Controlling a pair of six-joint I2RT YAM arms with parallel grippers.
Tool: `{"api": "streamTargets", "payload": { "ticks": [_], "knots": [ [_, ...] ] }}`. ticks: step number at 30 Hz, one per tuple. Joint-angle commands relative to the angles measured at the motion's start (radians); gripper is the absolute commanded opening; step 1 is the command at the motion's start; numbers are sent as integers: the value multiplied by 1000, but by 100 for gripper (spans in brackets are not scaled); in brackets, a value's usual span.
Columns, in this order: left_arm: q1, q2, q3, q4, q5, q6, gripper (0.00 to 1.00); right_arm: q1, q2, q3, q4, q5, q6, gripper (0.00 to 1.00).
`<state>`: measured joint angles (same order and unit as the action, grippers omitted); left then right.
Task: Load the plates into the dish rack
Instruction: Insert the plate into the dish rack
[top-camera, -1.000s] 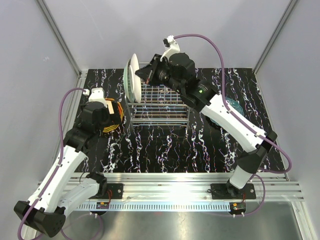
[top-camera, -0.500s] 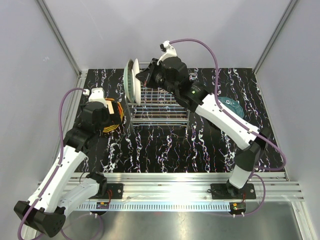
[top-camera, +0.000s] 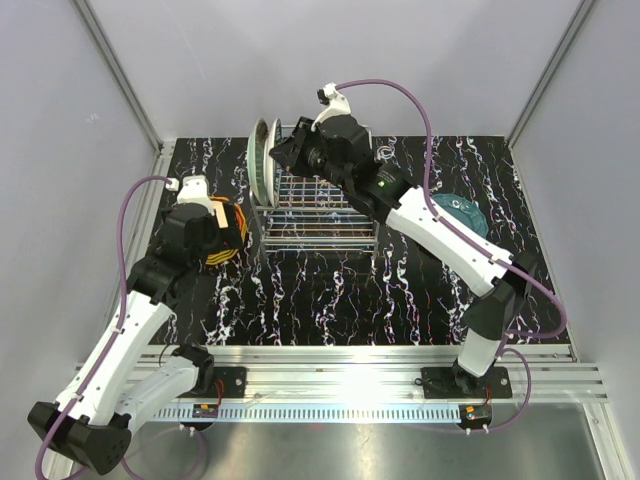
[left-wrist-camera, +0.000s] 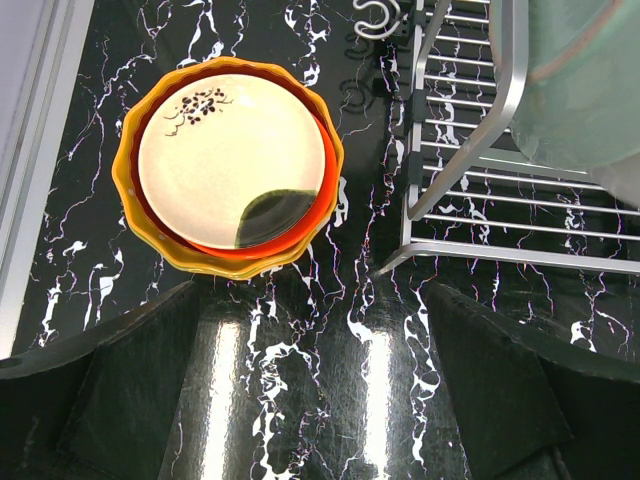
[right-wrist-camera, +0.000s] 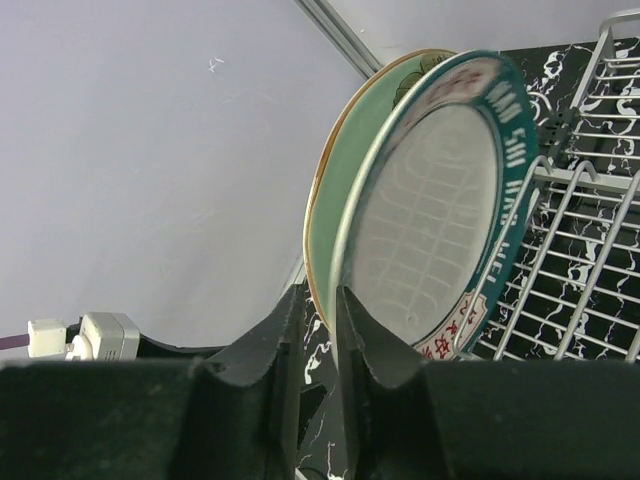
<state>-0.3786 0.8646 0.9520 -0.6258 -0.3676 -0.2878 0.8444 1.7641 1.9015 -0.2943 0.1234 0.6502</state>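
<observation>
Two plates stand on edge in the left end of the dish rack (top-camera: 320, 215): a pale mint green one (right-wrist-camera: 335, 220) and, beside it, a white one with a teal lettered rim (right-wrist-camera: 430, 210). My right gripper (right-wrist-camera: 320, 320) straddles the teal-rimmed plate's edge with its jaws slightly apart, a gap showing beside the left finger. A stack of plates (left-wrist-camera: 230, 150), cream on red-orange on orange, lies left of the rack. Just in front of that stack, my left gripper (left-wrist-camera: 310, 330) hangs wide open over bare table. A teal plate (top-camera: 462, 212) lies flat at the right.
The rack's (left-wrist-camera: 500, 200) chrome corner leg and rails stand close to the right of the stack. A metal frame rail (top-camera: 150, 200) borders the black marbled table on the left. Grey walls close in the back and sides.
My right arm lowered the upright teal-rimmed plate beside the mint plate in the rack, and its jaws have just parted. The left arm has not moved.
</observation>
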Motion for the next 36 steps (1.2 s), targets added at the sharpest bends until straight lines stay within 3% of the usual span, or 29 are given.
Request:
{"api": "streamTargets", "payload": {
  "ticks": [1, 6, 22, 28, 36],
  "knots": [
    [-3, -19, 10, 49, -14, 9, 99, 10, 5, 36, 58, 28, -12, 26],
    [-3, -18, 10, 49, -13, 9, 99, 10, 14, 45, 55, 24, -17, 37],
    [-3, -18, 8, 49, -16, 9, 99, 10, -20, 62, -9, 51, -75, 48],
    [-3, -19, 8, 51, -14, 9, 99, 8, -125, -47, -42, 208, -86, 55],
    [-3, -21, 8, 49, -11, 9, 99, -2, -248, -231, -48, 301, -57, 64]
  ]
}}
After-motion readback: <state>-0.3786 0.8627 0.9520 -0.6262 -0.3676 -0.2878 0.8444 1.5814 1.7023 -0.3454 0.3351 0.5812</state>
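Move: Between the right hand's parting fingertips stands the near upper rim of the white teal-rimmed plate, its middle about 5 cm ahead and 9 cm below, neither left nor right. The green plate stands just beyond it, its middle about 5 cm ahead, 4 cm left and 9 cm down; the dish rack's middle is level ahead, some 10 cm right and 15 cm lower. From the left hand the white plate is about 13 cm ahead, 10 cm right and 6 cm up. Opening further around the white plate's rim, the right fingers first stay almost in place, with the hand rising barely half a centimetre. Then the hand swings to the right, about 7 cm, over the rack and away from the slot, sinking slightly at the end and turning some 10 degrees clockwise while the fingers keep spreading. ##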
